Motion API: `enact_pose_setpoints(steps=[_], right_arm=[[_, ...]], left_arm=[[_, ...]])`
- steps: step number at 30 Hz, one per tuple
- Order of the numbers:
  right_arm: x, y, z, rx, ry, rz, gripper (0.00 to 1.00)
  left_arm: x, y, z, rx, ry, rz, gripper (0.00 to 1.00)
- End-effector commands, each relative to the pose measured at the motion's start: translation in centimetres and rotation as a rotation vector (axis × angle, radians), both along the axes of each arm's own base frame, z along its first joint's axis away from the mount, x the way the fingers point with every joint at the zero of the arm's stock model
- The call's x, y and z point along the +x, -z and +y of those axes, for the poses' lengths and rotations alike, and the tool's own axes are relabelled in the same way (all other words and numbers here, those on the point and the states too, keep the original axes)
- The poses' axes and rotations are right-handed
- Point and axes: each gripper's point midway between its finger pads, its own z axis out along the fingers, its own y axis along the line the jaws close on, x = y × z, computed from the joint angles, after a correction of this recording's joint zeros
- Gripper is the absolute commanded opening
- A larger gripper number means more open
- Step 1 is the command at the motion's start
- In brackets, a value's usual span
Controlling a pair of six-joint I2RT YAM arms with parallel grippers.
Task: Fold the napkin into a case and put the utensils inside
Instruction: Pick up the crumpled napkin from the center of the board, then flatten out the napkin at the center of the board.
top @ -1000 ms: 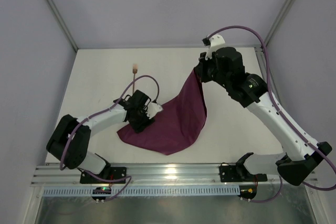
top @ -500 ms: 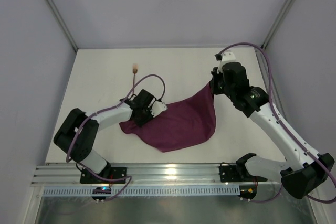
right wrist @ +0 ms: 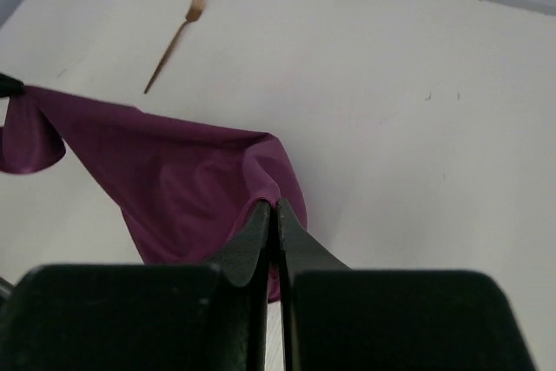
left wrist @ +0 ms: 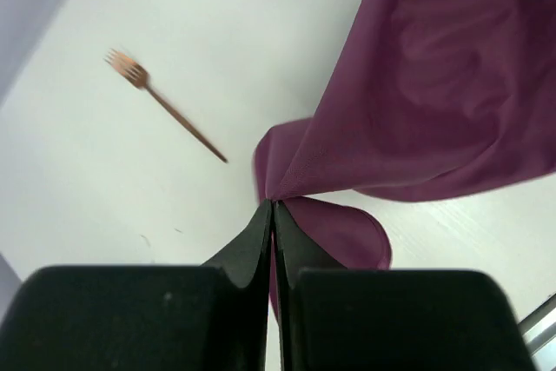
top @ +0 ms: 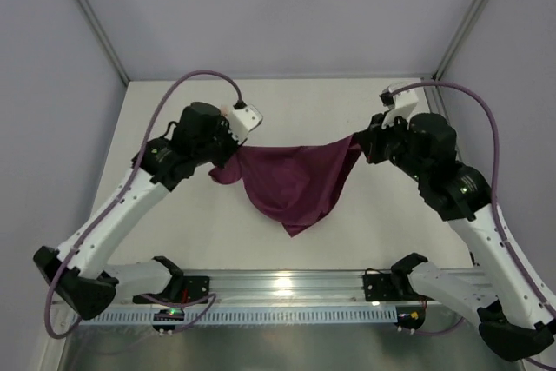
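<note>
The magenta napkin hangs stretched between both grippers above the white table, its lower corner drooping toward the near edge. My left gripper is shut on the napkin's left corner, with a small flap curling beneath it. On the right corner my right gripper is pinched shut. One of the utensils, a copper fork, lies on the table beyond the cloth, also seen in the right wrist view. In the top view the left arm hides it. No case is in view.
The white table is bounded by grey walls at the back and sides. A metal rail carrying the arm bases runs along the near edge.
The left gripper closed on the napkin's left corner and rose toward the back. The right gripper drew rightward, and the cloth now hangs off the table between them.
</note>
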Motion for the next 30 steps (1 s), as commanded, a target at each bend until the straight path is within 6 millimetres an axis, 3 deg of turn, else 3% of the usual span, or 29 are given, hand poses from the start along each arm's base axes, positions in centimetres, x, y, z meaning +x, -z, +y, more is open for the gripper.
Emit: enact_pose_setpoints(steps=[1, 5, 9, 11, 13, 15, 16, 17, 19, 20, 23, 24, 26, 27, 30], right_arm=[[-4.0, -6.5, 0.1, 0.065, -0.141, -0.168, 0.03], [-7.0, -9.2, -1.0, 0.080, -0.173, -0.233, 0.03], [-10.7, -11.2, -0.7, 0.125, -0.287, -0.265, 0.03], [-11.7, -11.8, -0.6, 0.153, -0.308, -0.271, 0.03], [-11.7, -11.9, -0.6, 0.176, -0.297, -0.265, 0.03], [-10.6, -10.8, -0.1, 0.179, -0.280, -0.215, 0.03], [-9.7, -10.1, -0.1, 0.172, -0.254, -0.191, 0.03], [-8.5, -8.9, 0.3, 0.155, -0.239, -0.148, 0.03], [-6.7, -6.5, 0.8, 0.126, -0.212, -0.085, 0.03], [-5.2, -5.1, 0.9, 0.101, -0.174, -0.050, 0.03], [-2.7, -1.7, 0.2, 0.029, -0.080, 0.012, 0.03], [-1.7, 0.1, 0.4, -0.002, -0.063, 0.052, 0.03], [-0.6, 1.9, 0.4, -0.026, -0.038, 0.090, 0.03], [0.2, 3.7, 0.8, -0.041, -0.033, 0.129, 0.03], [1.3, 6.8, 1.1, -0.042, -0.012, 0.185, 0.03]], left_arm=[[-3.1, -5.9, 1.6, -0.082, -0.013, -0.034, 0.00], [-5.6, -12.2, 2.7, -0.153, 0.019, -0.101, 0.00], [-7.1, -15.6, 4.1, -0.188, 0.014, -0.172, 0.00], [-6.1, -17.0, 5.5, -0.160, -0.052, -0.257, 0.00], [-3.7, -17.6, 5.7, -0.133, -0.099, -0.345, 0.00], [-0.4, -15.2, 5.2, -0.051, -0.146, -0.343, 0.00], [1.4, -15.0, 4.5, -0.048, -0.147, -0.367, 0.00], [3.5, -12.3, 3.1, -0.016, -0.137, -0.308, 0.00], [6.5, -9.5, 3.0, 0.003, -0.168, -0.249, 0.00], [9.2, -6.9, 2.7, 0.012, -0.202, -0.204, 0.00], [13.2, -3.2, 2.2, 0.057, -0.236, -0.203, 0.01], [14.5, -0.5, 1.7, 0.092, -0.233, -0.166, 0.15], [16.2, 1.1, 0.8, 0.101, -0.224, -0.161, 0.44], [16.9, 3.0, 0.3, 0.113, -0.225, -0.127, 0.65], [17.1, 2.9, -0.9, 0.065, -0.213, -0.086, 0.75]])
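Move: Both hands already hold the napkin stretched between them, its middle about 15 cm to the left hand's right and 8 cm below, some 16 cm to the right hand's left and 18 cm below, about 4 cm nearer the base than either. The bare board under it lies about 20 cm below the left hand, 30 cm below the right. The fork lies roughly 20 cm ahead, 8 cm left and 20 cm below the left hand. Both hands whip the pinched napkin up-back, then about 20 cm down and forward; left opens, right keeps its grip. ##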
